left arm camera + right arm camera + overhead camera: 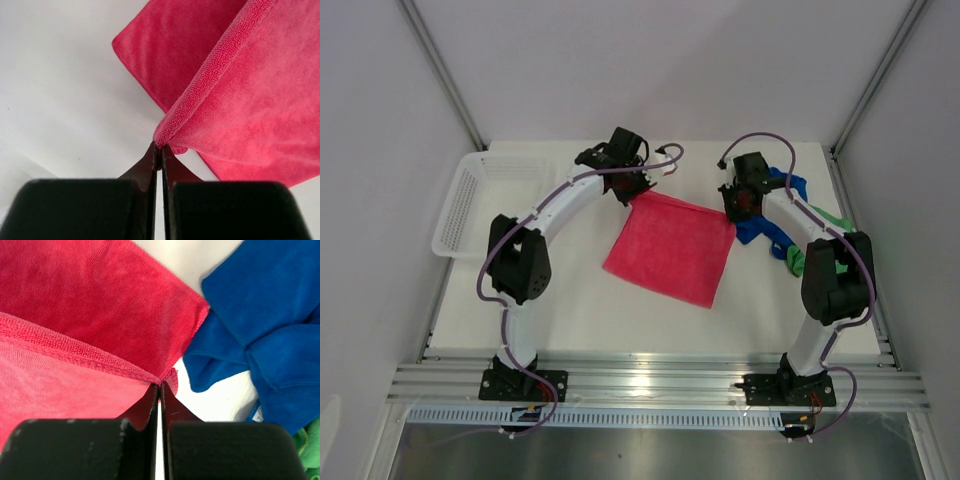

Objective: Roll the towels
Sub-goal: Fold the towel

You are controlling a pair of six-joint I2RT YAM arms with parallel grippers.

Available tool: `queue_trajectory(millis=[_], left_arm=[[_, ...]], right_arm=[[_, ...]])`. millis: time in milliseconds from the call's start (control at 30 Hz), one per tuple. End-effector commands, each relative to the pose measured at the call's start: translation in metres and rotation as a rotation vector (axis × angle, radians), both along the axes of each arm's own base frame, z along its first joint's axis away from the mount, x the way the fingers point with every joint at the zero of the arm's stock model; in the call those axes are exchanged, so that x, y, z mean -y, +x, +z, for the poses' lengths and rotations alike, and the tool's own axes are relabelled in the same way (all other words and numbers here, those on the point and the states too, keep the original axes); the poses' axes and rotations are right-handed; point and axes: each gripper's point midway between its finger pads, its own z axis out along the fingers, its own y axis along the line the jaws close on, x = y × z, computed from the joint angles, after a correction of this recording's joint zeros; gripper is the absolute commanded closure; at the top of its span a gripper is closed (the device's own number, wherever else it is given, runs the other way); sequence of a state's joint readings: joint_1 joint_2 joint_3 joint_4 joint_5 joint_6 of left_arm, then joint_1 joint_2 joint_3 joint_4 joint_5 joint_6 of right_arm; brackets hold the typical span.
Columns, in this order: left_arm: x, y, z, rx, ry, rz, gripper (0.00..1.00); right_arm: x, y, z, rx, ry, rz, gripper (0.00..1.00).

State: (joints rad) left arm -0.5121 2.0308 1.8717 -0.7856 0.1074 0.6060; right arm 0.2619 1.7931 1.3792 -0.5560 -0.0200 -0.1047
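The pink-red towel (672, 247) lies spread in the middle of the table, its far edge lifted between my two grippers. My left gripper (630, 195) is shut on its far left corner (165, 134). My right gripper (732, 215) is shut on its far right corner (167, 376). The royal blue towel (770, 222) lies crumpled just right of the right gripper and shows in the right wrist view (260, 325). The bright green towel (798, 262) lies partly under the right arm, a bit of it at the right wrist view's corner (307, 445).
A white plastic mesh basket (470, 200) stands at the table's far left. Grey walls close the back and sides. The arms' bases sit on the metal rail (650, 385) at the near edge.
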Motion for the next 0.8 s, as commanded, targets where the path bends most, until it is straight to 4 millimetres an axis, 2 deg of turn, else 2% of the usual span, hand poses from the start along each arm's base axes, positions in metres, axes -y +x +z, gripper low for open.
queue_trajectory(millis=[0, 167, 233, 267, 433, 533, 767], left_arm=[[-0.001, 0.011, 0.018, 0.040, -0.029, 0.056, 0.99], [0.002, 0.022, 0.030, 0.100, -0.045, 0.057, 0.99], [0.004, 0.027, 0.028, 0.106, -0.041, 0.057, 0.99], [0.006, 0.033, 0.035, 0.124, -0.048, 0.061, 0.99], [0.005, 0.048, 0.016, 0.119, 0.003, 0.082, 0.99], [0.000, 0.057, -0.005, 0.116, 0.057, 0.099, 0.99], [0.001, 0.065, -0.019, 0.126, 0.075, 0.103, 0.99]], right_arm=[[0.013, 0.015, 0.028, 0.074, -0.021, -0.064, 1.00], [0.012, 0.023, 0.036, 0.104, -0.004, -0.063, 1.00], [0.011, 0.028, 0.037, 0.109, -0.003, -0.059, 1.00], [0.013, 0.029, 0.030, 0.090, -0.014, -0.063, 1.00], [0.016, 0.040, 0.020, 0.075, -0.032, -0.068, 1.00], [0.017, 0.046, 0.012, 0.062, -0.033, -0.072, 1.00], [0.017, 0.053, -0.006, 0.028, -0.037, -0.069, 1.00]])
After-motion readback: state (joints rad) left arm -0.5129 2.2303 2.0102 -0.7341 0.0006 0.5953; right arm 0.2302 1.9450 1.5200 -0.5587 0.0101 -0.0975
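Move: Both grippers hold the corners of the red towel's raised upper edge. The lower layer's far left corner lies about 9 cm ahead of the left hand, 2 cm right and 11 cm below. Its far right corner is roughly 6 cm ahead of the right hand, 3 cm right and 7 cm below. From the right hand, the blue towel sits some 12 cm right and 3 cm ahead, the green one about 22 cm right and 8 cm back, both below. Keep both corners of the red towel pinched and carry its upper edge forward over the lower layer towards the far corners, about 4 cm with each hand. Arc it: rise 1 to 2 cm first, then lower while still reaching, bringing the left gripper down some 5 cm from its peak and the right about 3. ##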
